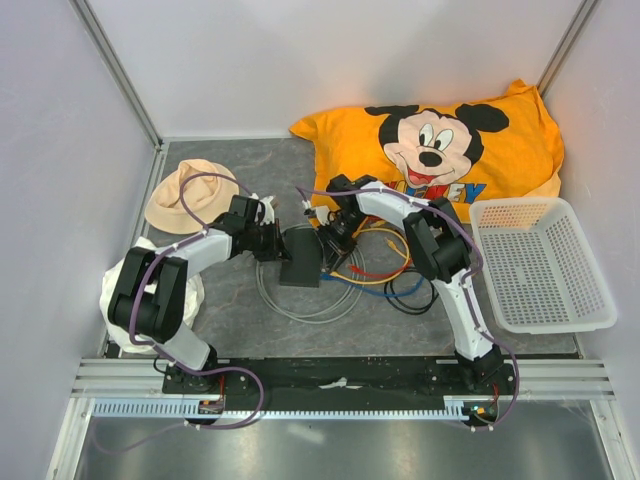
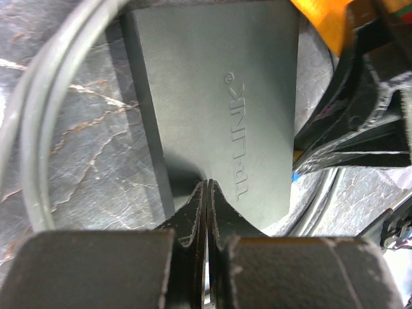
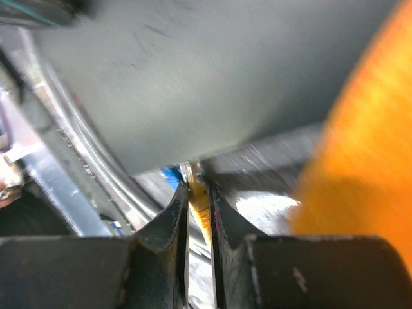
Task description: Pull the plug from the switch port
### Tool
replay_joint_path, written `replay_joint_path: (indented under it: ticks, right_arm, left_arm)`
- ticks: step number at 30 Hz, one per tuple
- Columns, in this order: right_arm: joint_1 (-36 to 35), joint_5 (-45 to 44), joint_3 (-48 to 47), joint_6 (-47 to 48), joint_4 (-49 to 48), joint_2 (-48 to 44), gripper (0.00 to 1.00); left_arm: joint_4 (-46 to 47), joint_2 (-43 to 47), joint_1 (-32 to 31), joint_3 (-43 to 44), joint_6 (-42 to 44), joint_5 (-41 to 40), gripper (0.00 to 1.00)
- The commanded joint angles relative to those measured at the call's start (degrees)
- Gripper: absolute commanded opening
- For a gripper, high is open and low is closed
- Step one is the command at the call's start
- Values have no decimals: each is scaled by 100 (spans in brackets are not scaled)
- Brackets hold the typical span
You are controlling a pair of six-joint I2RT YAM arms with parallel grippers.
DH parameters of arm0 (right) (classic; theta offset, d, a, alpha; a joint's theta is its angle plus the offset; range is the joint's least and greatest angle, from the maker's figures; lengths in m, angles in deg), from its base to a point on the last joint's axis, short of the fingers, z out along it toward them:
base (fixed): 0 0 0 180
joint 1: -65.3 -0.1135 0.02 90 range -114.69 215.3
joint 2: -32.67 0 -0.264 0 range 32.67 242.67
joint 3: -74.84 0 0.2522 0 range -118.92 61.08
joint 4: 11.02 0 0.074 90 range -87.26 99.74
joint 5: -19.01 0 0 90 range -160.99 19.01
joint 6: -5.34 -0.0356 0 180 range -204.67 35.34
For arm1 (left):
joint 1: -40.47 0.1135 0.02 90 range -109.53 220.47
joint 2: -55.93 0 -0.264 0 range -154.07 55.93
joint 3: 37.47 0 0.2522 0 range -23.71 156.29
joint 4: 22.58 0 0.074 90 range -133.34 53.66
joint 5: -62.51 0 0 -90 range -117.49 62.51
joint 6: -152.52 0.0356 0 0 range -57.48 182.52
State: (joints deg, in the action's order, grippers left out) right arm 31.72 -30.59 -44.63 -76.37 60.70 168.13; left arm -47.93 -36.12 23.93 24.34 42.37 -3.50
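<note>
The switch (image 1: 300, 258) is a flat dark grey box lying mid-table, with its top face filling the left wrist view (image 2: 225, 84). My left gripper (image 1: 275, 243) is shut with nothing between its fingers, its tips (image 2: 207, 185) at the left part of the switch's top. My right gripper (image 1: 326, 240) sits at the switch's right side, shut on the yellow plug (image 3: 199, 203). The plug's front end meets the edge of the switch (image 3: 193, 77). Whether it is seated in the port cannot be told. A blue plug (image 3: 170, 175) shows just left of it.
Yellow, red, blue and black cables (image 1: 385, 272) trail right of the switch, and a grey cable coil (image 1: 300, 308) lies around it. A white mesh basket (image 1: 545, 262) stands at the right, an orange Mickey pillow (image 1: 460, 140) behind, a beige hat (image 1: 190, 195) and white cloth (image 1: 125, 285) left.
</note>
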Motion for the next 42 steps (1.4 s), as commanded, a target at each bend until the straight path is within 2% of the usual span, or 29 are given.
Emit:
replay_joint_path:
  ticks: [1, 6, 9, 13, 14, 15, 16, 17, 19, 20, 25, 29, 32, 33, 35, 36, 37, 40, 42]
  right_arm:
    - [212, -2748, 701, 330, -224, 270, 0]
    - [282, -2214, 526, 620, 102, 604, 2]
    - [378, -2177, 271, 760, 243, 552, 1]
    - [686, -1590, 174, 1024, 42, -342, 0]
    - [869, -1110, 182, 1112, -64, -858, 0]
    - [958, -1000, 200, 1183, -178, -1116, 0]
    - [1002, -1173, 244, 1044, -545, -1353, 0]
    - [1038, -1958, 235, 1025, -722, -1703, 0]
    - [1091, -2586, 165, 1086, -917, -1891, 0]
    - [1152, -3356, 156, 1008, -970, -2005, 0]
    - [1547, -4364, 471, 665, -926, -2023, 0]
    - [1627, -4428, 1192, 665, -830, -2234, 0]
    - [1627, -3497, 1579, 665, -496, -2304, 0]
    - [1618, -3321, 1710, 630, -443, -2331, 5]
    - [1566, -2899, 1861, 734, -321, -2244, 22]
    - [1565, -2785, 1783, 770, -102, -2165, 39]
    - [1565, -2679, 1504, 788, -13, -2094, 46]
    - [1557, -1566, 941, 980, 6, -2129, 58]
    - [1513, -485, 702, 1016, -21, -2147, 64]
  left_arm:
    - [-475, -217, -34, -147, 204, -623, 1]
    - [-458, -208, -69, -156, 212, -615, 2]
    - [-440, -190, -87, -173, 230, -553, 2]
    - [-361, -50, -104, -217, 318, -448, 2]
    - [-335, -24, -104, -235, 318, -413, 2]
    - [-309, 37, -104, -270, 318, -378, 2]
    - [-273, 73, -104, -279, 327, -369, 2]
    - [-264, 91, -104, -296, 335, -360, 1]
    - [-247, 134, -104, -296, 370, -307, 2]
    - [-221, 143, -96, -288, 388, -298, 2]
    - [-150, 187, -96, -288, 441, -184, 2]
    - [-97, 266, -96, -314, 458, -131, 2]
    - [-80, 328, -96, -332, 476, -131, 1]
    - [-80, 354, -96, -358, 476, -140, 2]
    - [-71, 381, -96, -375, 476, -131, 2]
    - [-62, 407, -96, -376, 485, -123, 2]
    - [-80, 433, -96, -376, 537, -114, 2]
    - [-106, 538, -96, -358, 634, -87, 2]
    - [-141, 574, -96, -358, 687, 131, 2]
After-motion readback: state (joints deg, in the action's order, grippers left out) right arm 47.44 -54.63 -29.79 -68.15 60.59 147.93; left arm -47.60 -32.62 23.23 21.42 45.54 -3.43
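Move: The yellow plug is already pinched in the right fingers at the switch's right-hand port side; the bare table it is taken to lies about 17 cm right, 6 cm ahead and 2 cm below. The switch's middle is about 3 cm ahead and 8 cm left, the blue plug 3 cm back and 1 cm left, the loose red plug level and 9 cm right. From the left hand the yellow plug lies some 12 cm right, 3 cm back. Right hand pulls the pinched yellow plug about 17 cm right, arcing up and forward, then lowers and opens. ##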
